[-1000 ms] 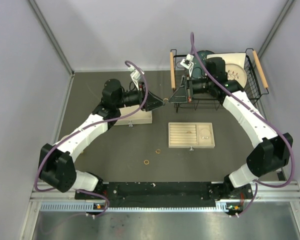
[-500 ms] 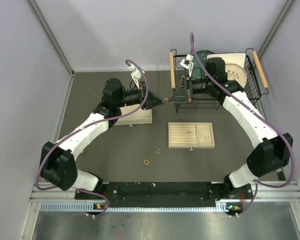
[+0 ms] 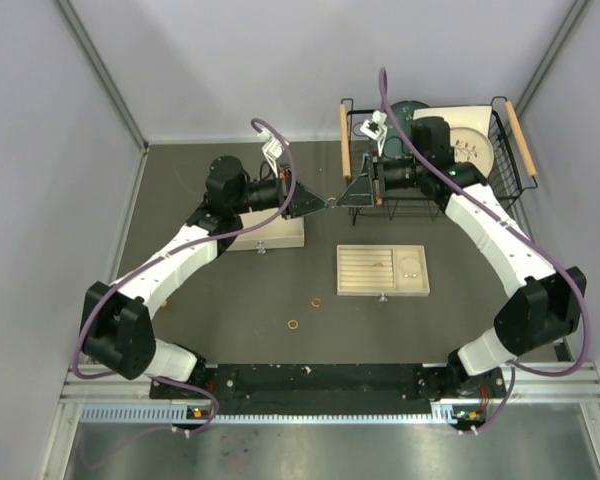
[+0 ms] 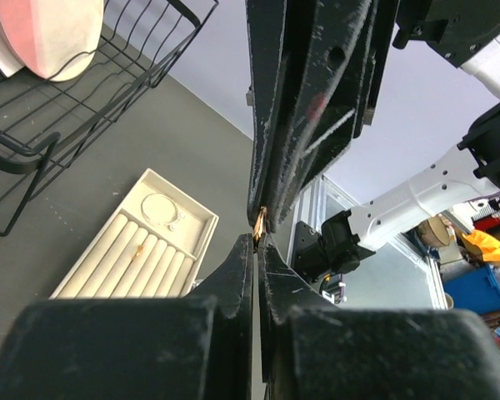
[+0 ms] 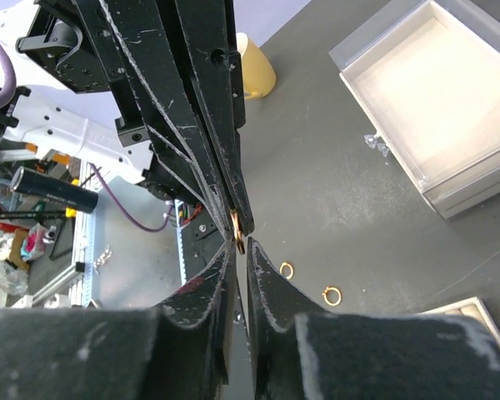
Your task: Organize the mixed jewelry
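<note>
My left gripper (image 3: 327, 203) is shut on a small gold ring (image 3: 333, 203) and holds it in mid-air, high above the table. My right gripper (image 3: 341, 202) meets it tip to tip, its jaws a narrow gap apart around the ring's free end. The ring shows edge-on in the left wrist view (image 4: 261, 220) and in the right wrist view (image 5: 238, 241). Two more gold rings (image 3: 316, 300) (image 3: 293, 324) lie on the table in front of the beige tray (image 3: 420, 292). The silver bracelet hoop (image 3: 410, 266) lies in the tray's right compartment, and a gold ring (image 4: 138, 248) sits in a slot.
A black wire rack (image 3: 510, 170) with plates stands at the back right, just behind my right gripper. A white box (image 3: 280, 236) lies under my left arm. A yellow cup (image 5: 254, 71) shows in the right wrist view.
My left gripper has stayed in place and closed its jaws on the ring. The right arm has barely moved.
</note>
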`<state>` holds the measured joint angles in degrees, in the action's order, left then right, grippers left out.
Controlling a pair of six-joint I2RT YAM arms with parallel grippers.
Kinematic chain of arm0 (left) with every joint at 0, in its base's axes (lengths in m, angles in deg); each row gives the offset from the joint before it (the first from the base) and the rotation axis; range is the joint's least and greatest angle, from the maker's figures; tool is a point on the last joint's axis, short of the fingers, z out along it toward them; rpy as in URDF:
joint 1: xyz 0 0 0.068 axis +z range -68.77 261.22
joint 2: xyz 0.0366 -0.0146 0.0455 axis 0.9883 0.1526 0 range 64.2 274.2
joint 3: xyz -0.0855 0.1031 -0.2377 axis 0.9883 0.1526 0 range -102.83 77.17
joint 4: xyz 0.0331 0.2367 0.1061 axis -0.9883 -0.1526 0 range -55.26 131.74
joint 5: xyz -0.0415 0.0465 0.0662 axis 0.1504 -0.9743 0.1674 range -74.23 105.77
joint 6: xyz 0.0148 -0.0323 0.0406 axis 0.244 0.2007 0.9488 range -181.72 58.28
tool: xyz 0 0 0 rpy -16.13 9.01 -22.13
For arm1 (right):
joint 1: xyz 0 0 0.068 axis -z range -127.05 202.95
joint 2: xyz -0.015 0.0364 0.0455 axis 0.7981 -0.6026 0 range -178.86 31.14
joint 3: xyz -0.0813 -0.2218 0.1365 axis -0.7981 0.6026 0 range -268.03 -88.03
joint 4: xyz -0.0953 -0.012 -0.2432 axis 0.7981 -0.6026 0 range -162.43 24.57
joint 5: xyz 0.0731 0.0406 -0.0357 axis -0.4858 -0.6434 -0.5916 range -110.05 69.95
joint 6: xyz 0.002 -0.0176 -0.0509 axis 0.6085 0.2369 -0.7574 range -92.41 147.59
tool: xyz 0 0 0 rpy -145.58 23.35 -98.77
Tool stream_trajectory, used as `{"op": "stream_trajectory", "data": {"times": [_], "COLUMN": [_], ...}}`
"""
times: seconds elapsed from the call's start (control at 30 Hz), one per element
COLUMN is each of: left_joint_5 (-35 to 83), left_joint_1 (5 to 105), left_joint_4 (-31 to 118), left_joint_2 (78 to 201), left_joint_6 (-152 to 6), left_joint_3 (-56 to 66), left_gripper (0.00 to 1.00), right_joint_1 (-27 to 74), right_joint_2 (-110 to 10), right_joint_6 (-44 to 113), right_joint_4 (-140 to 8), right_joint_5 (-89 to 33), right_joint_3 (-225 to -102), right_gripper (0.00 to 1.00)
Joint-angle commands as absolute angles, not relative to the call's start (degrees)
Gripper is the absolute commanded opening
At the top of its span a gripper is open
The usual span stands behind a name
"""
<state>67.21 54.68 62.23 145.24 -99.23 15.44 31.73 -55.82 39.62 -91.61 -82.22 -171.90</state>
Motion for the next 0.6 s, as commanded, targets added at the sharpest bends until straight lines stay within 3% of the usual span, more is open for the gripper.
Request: {"op": "stream_trajectory", "data": {"times": [0.0,0.07,0.17,0.33,0.57], "left_joint_5": [67.8,67.0,63.7,55.0,42.2], "left_joint_1": [54.7,54.7,54.5,52.0,43.1], "left_joint_4": [62.9,55.2,43.1,26.7,10.7], "left_joint_2": [145.2,145.2,145.5,148.7,157.3], "left_joint_6": [-97.1,-90.7,-78.9,-62.2,-38.8], "left_joint_3": [12.2,10.3,6.7,0.0,-8.6], "left_gripper": [0.0,0.0,0.0,0.0,0.0], "right_joint_1": [31.0,31.7,34.2,39.6,48.0], "right_joint_2": [-52.8,-51.7,-49.8,-45.7,-38.8], "right_joint_6": [37.8,37.2,36.6,35.4,32.4], "right_joint_4": [-90.8,-91.8,-92.8,-94.8,-97.8], "right_joint_5": [-82.2,-81.5,-80.2,-75.5,-59.3], "right_joint_3": [-171.3,-171.3,-171.3,-170.4,-165.0], "right_gripper": [0.17,0.31,0.39,0.42,0.43]}}
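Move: The ring is already pinched between both my hands' fingertips. The jewelry tray lies about 11 cm to the right of my left hand, some 28 cm below and roughly level in reach; from my right hand it is about 10 cm right and 28 cm below. From the left hand, the open white box sits some 13 cm left and 9 cm farther out, and a loose ring about 2 cm left and 9 cm back, both at table height. I open my right fingers and let go of the ring, then draw that hand off to the right by about 10 cm and a little forward, turning it clockwise. My left hand keeps its pinch on the ring, swings slightly forward, then sinks about 5 cm towards the tray, its fingers, which pointed right, tipping downward. ##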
